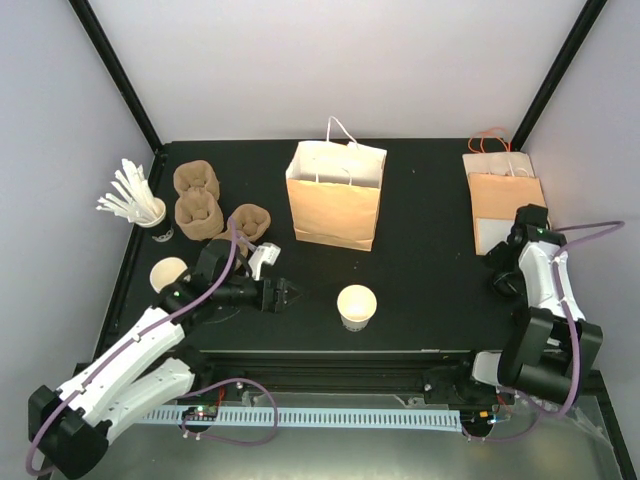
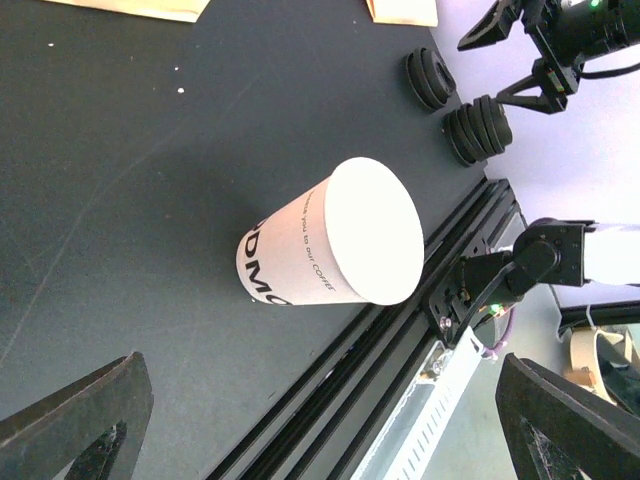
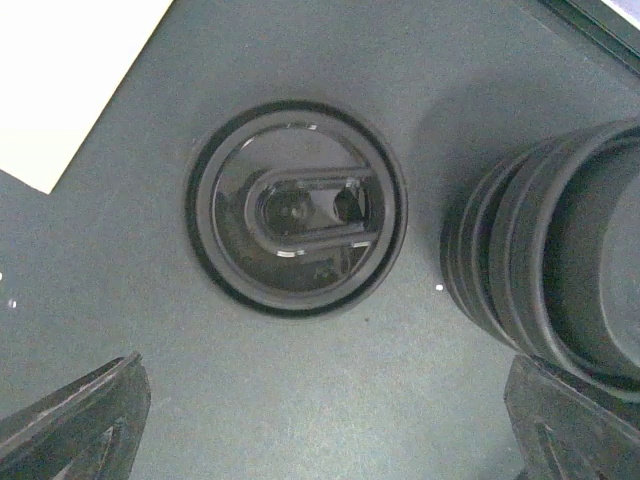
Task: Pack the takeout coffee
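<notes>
The takeout coffee cup (image 1: pixel 356 305) is a white paper cup with black lettering, standing lidless near the table's front edge; in the left wrist view the cup (image 2: pixel 310 250) is ahead of the fingers. My left gripper (image 1: pixel 285 293) is open to the left of the cup, apart from it, nothing between its fingers (image 2: pixel 80 420). My right gripper (image 1: pixel 500 268) hangs open over a single black lid (image 3: pixel 296 208) lying flat, with a stack of black lids (image 3: pixel 560 250) beside it. An open brown paper bag (image 1: pixel 335 195) stands behind the cup.
Flat paper bags (image 1: pixel 505 205) lie at the back right. Brown cup carriers (image 1: pixel 200 205), a dark cup of white stirrers (image 1: pixel 150 212) and a stack of plain white cups (image 1: pixel 168 272) crowd the left side. The table's front rail (image 2: pixel 400 340) runs right by the cup.
</notes>
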`<state>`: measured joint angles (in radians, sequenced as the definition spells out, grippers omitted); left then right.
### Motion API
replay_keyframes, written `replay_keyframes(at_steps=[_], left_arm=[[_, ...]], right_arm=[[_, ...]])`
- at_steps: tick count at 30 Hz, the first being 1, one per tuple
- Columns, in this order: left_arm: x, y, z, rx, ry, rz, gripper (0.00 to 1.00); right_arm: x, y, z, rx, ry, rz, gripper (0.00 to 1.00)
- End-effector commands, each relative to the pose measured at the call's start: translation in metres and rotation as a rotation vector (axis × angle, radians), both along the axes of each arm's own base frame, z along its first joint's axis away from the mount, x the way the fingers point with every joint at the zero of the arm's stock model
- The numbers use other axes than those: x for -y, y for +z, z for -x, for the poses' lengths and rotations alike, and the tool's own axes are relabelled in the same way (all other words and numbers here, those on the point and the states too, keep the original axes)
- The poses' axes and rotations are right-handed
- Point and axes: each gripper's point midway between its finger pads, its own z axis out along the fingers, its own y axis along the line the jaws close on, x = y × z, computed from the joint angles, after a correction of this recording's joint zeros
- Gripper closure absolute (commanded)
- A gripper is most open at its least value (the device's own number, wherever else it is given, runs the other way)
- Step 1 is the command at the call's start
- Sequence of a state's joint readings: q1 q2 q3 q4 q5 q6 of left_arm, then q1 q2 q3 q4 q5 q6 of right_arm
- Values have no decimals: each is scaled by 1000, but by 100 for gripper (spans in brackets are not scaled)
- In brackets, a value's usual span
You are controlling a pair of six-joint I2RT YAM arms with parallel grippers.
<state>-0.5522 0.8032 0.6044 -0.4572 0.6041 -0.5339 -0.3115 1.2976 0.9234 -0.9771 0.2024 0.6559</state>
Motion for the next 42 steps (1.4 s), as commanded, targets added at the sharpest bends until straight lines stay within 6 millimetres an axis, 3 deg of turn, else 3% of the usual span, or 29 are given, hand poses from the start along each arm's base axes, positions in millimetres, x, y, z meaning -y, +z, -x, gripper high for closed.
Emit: replay_keyframes(at_steps=[1, 9, 16, 28, 35, 40, 42], left_arm=[[2, 15, 8, 12, -34, 19, 3], [4, 13, 9, 1, -36, 35, 3], [4, 17, 10, 8, -46, 30, 3], [5, 18, 7, 8, -34, 33, 3], [4, 18, 7, 10, -33, 23, 3], [4, 18, 6, 7, -30, 19, 3], [4, 18, 6, 8, -31, 18, 3]], right_arm=[[9, -10, -10, 60, -61, -41, 0], [16, -24, -32, 103, -41, -113, 0], [31, -42, -31, 108, -93, -163, 1], [26, -46, -39, 158, -71, -215, 15], [25, -47, -33, 142, -87, -217, 24], [26, -57, -26, 84, -107, -221, 23], [26, -58, -26, 82, -105, -224, 17]])
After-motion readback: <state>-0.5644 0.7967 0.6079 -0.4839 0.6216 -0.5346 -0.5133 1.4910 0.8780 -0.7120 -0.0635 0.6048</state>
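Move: The near black cup lid lies about 4 cm ahead of the right hand, 3 cm to its right and some 6 cm below. The other stack of lids stands roughly 7 cm nearer the base than that lid and 8 cm farther right, and the middle of the flat folded bags lies about 17 cm beyond the lid and 1 cm to its right. From the left hand, the near lid is about 6 cm ahead, 52 cm to the right and 15 cm down. The right hand sinks about 5 cm onto the near lid with its fingers wide open, working some 3 cm forward and 2.5 cm to the right on the way while the wrist tips by roughly 15 degrees to bring the fingers nearer straight down. Once low it almost stops, easing slightly farther forward as the fingers close by about a quarter, until their tips pinch the lid by its opposite edges, one on the side towards the folded bags, the other towards the lid stack. ##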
